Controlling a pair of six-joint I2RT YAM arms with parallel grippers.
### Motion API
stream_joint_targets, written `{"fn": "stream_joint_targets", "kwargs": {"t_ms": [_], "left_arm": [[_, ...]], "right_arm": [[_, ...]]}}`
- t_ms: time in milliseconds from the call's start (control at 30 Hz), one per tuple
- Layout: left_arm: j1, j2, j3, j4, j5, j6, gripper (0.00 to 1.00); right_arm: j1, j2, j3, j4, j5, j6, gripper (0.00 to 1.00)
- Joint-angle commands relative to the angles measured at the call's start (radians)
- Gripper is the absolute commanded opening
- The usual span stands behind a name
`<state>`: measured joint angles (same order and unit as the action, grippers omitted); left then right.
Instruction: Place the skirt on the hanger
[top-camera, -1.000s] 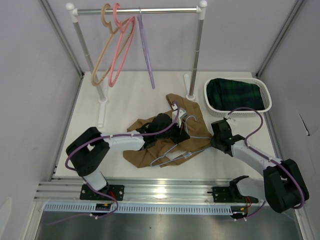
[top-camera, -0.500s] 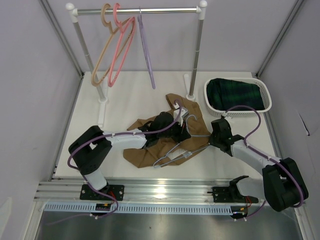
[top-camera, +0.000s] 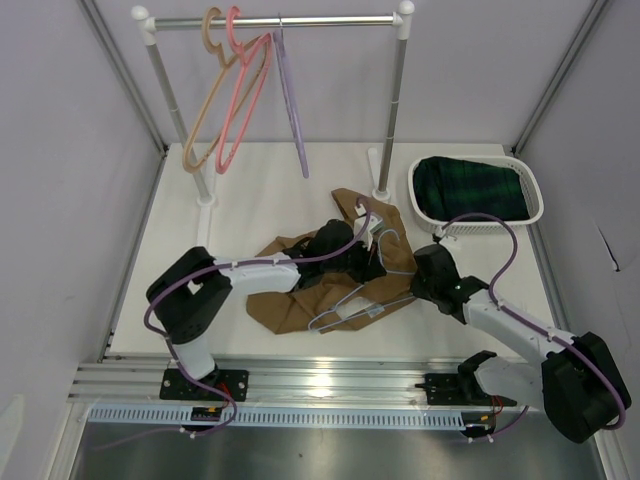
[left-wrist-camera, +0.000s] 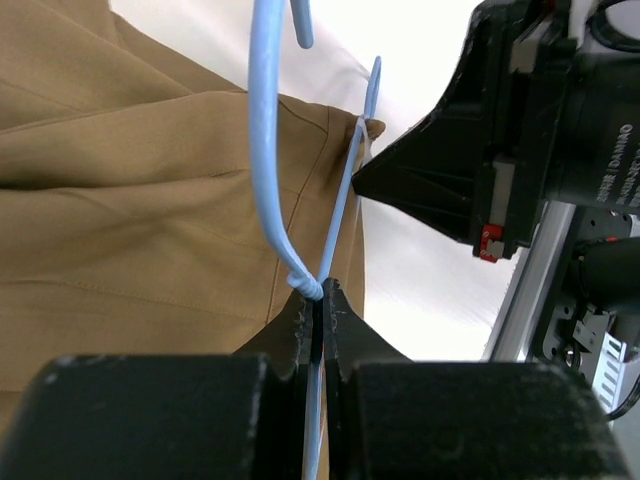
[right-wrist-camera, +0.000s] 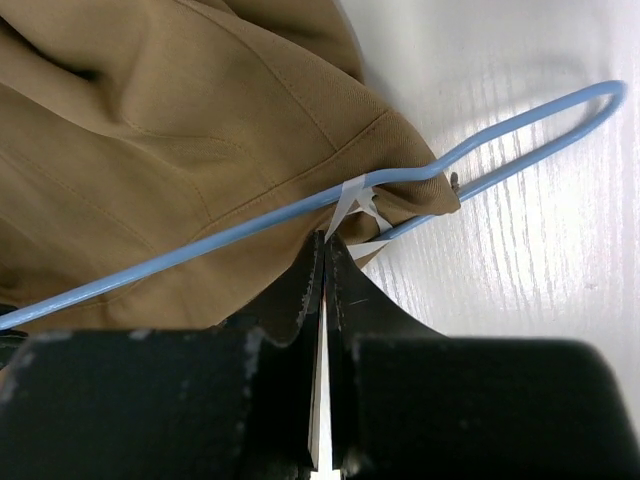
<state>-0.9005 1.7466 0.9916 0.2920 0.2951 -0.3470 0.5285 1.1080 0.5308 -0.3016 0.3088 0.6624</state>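
Observation:
The tan skirt (top-camera: 288, 305) lies crumpled mid-table, and the thin pale blue hanger (top-camera: 340, 308) lies across it, hook (top-camera: 385, 239) toward the rack. My left gripper (top-camera: 374, 262) is shut on the hanger's wire at the twisted neck (left-wrist-camera: 306, 287), with the hook (left-wrist-camera: 262, 130) rising beyond it. My right gripper (top-camera: 410, 291) is at the skirt's right corner. Its jaws (right-wrist-camera: 324, 245) are shut on a white ribbon loop (right-wrist-camera: 358, 212) sewn to the skirt (right-wrist-camera: 170, 150), right where the hanger's arm end (right-wrist-camera: 540, 125) passes. In the left wrist view the right gripper (left-wrist-camera: 364, 181) tips against that corner.
A clothes rail (top-camera: 275, 20) on two posts stands at the back, carrying tan (top-camera: 205, 110), pink (top-camera: 240, 100) and lavender (top-camera: 291, 100) hangers. A white basket (top-camera: 530, 213) with dark green plaid cloth (top-camera: 468, 188) sits back right. The right post's foot (top-camera: 381, 190) is just behind the skirt.
My right gripper has shut on the skirt's white loop and its arm has shifted left. My left arm has slid a little right, still holding the hanger.

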Motion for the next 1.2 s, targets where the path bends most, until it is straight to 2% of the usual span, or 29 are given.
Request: {"fn": "stream_joint_targets", "kwargs": {"t_ms": [0,100,167,200,300,400,467,600,767,933,1033,1167], "left_arm": [[0.000,0.059,0.065,-0.069,0.062,0.081,0.00],[0.029,0.094,0.091,-0.086,0.163,0.121,0.00],[0.055,0.106,0.101,-0.091,0.240,0.132,0.00],[0.061,0.108,0.099,-0.090,0.252,0.137,0.00],[0.086,0.113,0.105,-0.106,0.294,0.155,0.00],[0.092,0.133,0.133,-0.140,0.332,0.178,0.00],[0.094,0.146,0.151,-0.163,0.334,0.192,0.00],[0.098,0.157,0.162,-0.183,0.364,0.209,0.00],[0.136,0.168,0.180,-0.212,0.450,0.226,0.00],[0.167,0.209,0.262,-0.330,0.565,0.285,0.00],[0.169,0.237,0.311,-0.390,0.593,0.321,0.00],[0.170,0.252,0.343,-0.430,0.634,0.344,0.00]], "right_arm": [[0.024,0.013,-0.005,0.047,-0.054,0.049,0.00],[0.030,0.013,-0.002,0.022,-0.051,0.052,0.01],[0.030,-0.014,0.001,0.006,-0.054,0.042,0.06],[0.030,-0.023,0.005,-0.002,-0.059,0.036,0.16],[0.030,-0.078,0.032,-0.040,-0.077,0.002,0.38],[0.031,-0.135,0.070,-0.077,-0.112,-0.041,0.51],[0.030,-0.175,0.078,-0.064,-0.141,-0.066,0.55],[0.021,-0.215,0.080,0.015,-0.241,-0.141,0.54],[0.002,-0.117,0.055,0.166,-0.348,-0.273,0.51],[0.010,-0.079,0.048,0.237,-0.399,-0.320,0.52],[-0.001,-0.070,0.035,0.266,-0.444,-0.333,0.55],[0.005,-0.024,0.031,0.289,-0.490,-0.349,0.55]]}}
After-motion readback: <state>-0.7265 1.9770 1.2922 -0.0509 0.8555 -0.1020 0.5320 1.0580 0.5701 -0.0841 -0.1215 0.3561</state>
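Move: The left hand holds the blue hanger at its neck. From the right hand, that neck lies about 8 cm to the left, 4 cm ahead and 4 cm higher; the hook is roughly 11 cm ahead, 5 cm left and 6 cm up. The white loop is right between the right fingertips, some 8 cm right of the left hand, 5 cm back and 5 cm below it. The skirt's middle lies about 18 cm left, 5 cm ahead and 4 cm below the right hand. The right fingers, still shut on the white loop, ease back and down a little, then open to about half and let go; the hand rises some 6 cm, then carries on left about 8 cm towards the hanger's neck, turning roughly 30 degrees counter-clockwise so the open fingers come up beside the left gripper. The left hand meanwhile keeps its pinch on the neck and stays nearly in place, sinking slightly as it turns the hanger about 20 degrees clockwise. ##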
